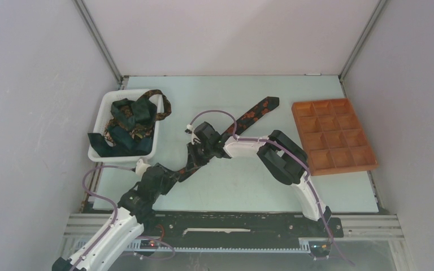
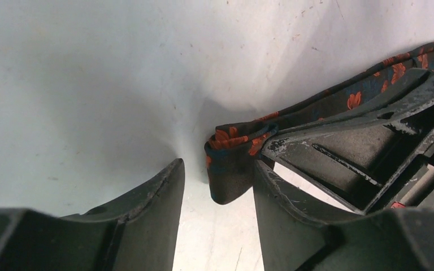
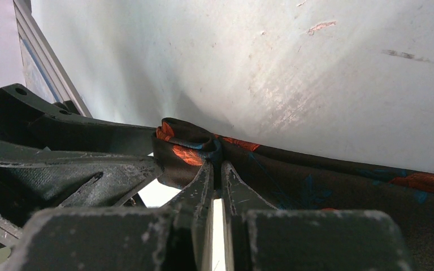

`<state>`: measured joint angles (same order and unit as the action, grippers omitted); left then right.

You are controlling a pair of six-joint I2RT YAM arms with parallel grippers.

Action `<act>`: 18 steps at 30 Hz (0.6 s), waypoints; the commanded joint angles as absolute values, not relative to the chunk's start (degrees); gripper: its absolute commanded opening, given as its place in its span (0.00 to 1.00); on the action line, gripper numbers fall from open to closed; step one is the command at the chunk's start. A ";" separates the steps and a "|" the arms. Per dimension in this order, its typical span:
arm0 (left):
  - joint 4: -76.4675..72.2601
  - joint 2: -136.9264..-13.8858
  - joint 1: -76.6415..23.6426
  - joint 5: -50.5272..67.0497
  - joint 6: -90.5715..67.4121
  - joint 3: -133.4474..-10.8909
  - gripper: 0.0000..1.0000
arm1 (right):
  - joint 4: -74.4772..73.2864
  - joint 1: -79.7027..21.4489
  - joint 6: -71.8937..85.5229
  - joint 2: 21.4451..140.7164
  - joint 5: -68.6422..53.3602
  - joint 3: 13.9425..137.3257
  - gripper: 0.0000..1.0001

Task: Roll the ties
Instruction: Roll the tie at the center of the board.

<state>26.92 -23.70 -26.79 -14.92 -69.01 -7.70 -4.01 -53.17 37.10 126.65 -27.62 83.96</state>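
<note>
A dark tie with orange-red flowers (image 1: 254, 113) lies diagonally across the table, its wide pointed end at the back right. Its near end is folded into a small loop (image 2: 231, 169). My right gripper (image 3: 217, 166) is shut on the fabric just behind that loop, also seen from above (image 1: 195, 157). My left gripper (image 2: 217, 172) is open, and the loop hangs between its fingertips against the right-hand finger (image 2: 277, 197); the left finger (image 2: 158, 197) stands apart from it. From above, the left gripper (image 1: 175, 172) meets the tie's near end. More ties (image 1: 129, 116) sit heaped in the bin.
A white plastic bin (image 1: 152, 145) stands at the back left, with one tie trailing over its rim. An orange-brown compartment tray (image 1: 333, 135) sits at the right. The right arm's elbow (image 1: 282, 155) arches over the table's middle.
</note>
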 commanded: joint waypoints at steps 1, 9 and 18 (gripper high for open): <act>24.14 -26.33 -24.95 -12.95 -69.00 -6.68 0.54 | -7.54 -52.56 36.30 128.15 -25.13 84.13 0.01; 20.97 -32.35 -24.42 -12.37 -68.13 -6.65 0.50 | -7.30 -52.21 36.38 128.29 -25.40 83.98 0.01; 16.08 -36.56 -24.19 -12.45 -66.67 -5.69 0.18 | -7.13 -52.06 36.39 128.16 -25.22 83.60 0.01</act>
<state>16.82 -34.09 -24.62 -12.64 -68.90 -7.22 -4.19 -52.97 37.12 126.65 -27.81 83.96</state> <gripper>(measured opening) 0.263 0.072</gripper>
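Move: The tie's folded near end sits just off the left hand's open fingertips, about 1 cm ahead, 2 cm to the right and 1 cm lower. From the left hand, the tie's far tip is some 26 cm ahead and 34 cm right, and the white bin's middle about 19 cm ahead and 19 cm left. The right hand already pinches the tie beside that near end, which lies from it about 4 cm left, 2 cm back and 1 cm lower. Left hand eases about 1.5 cm forward and down, closing on the tie's near end; right keeps its pinch. ##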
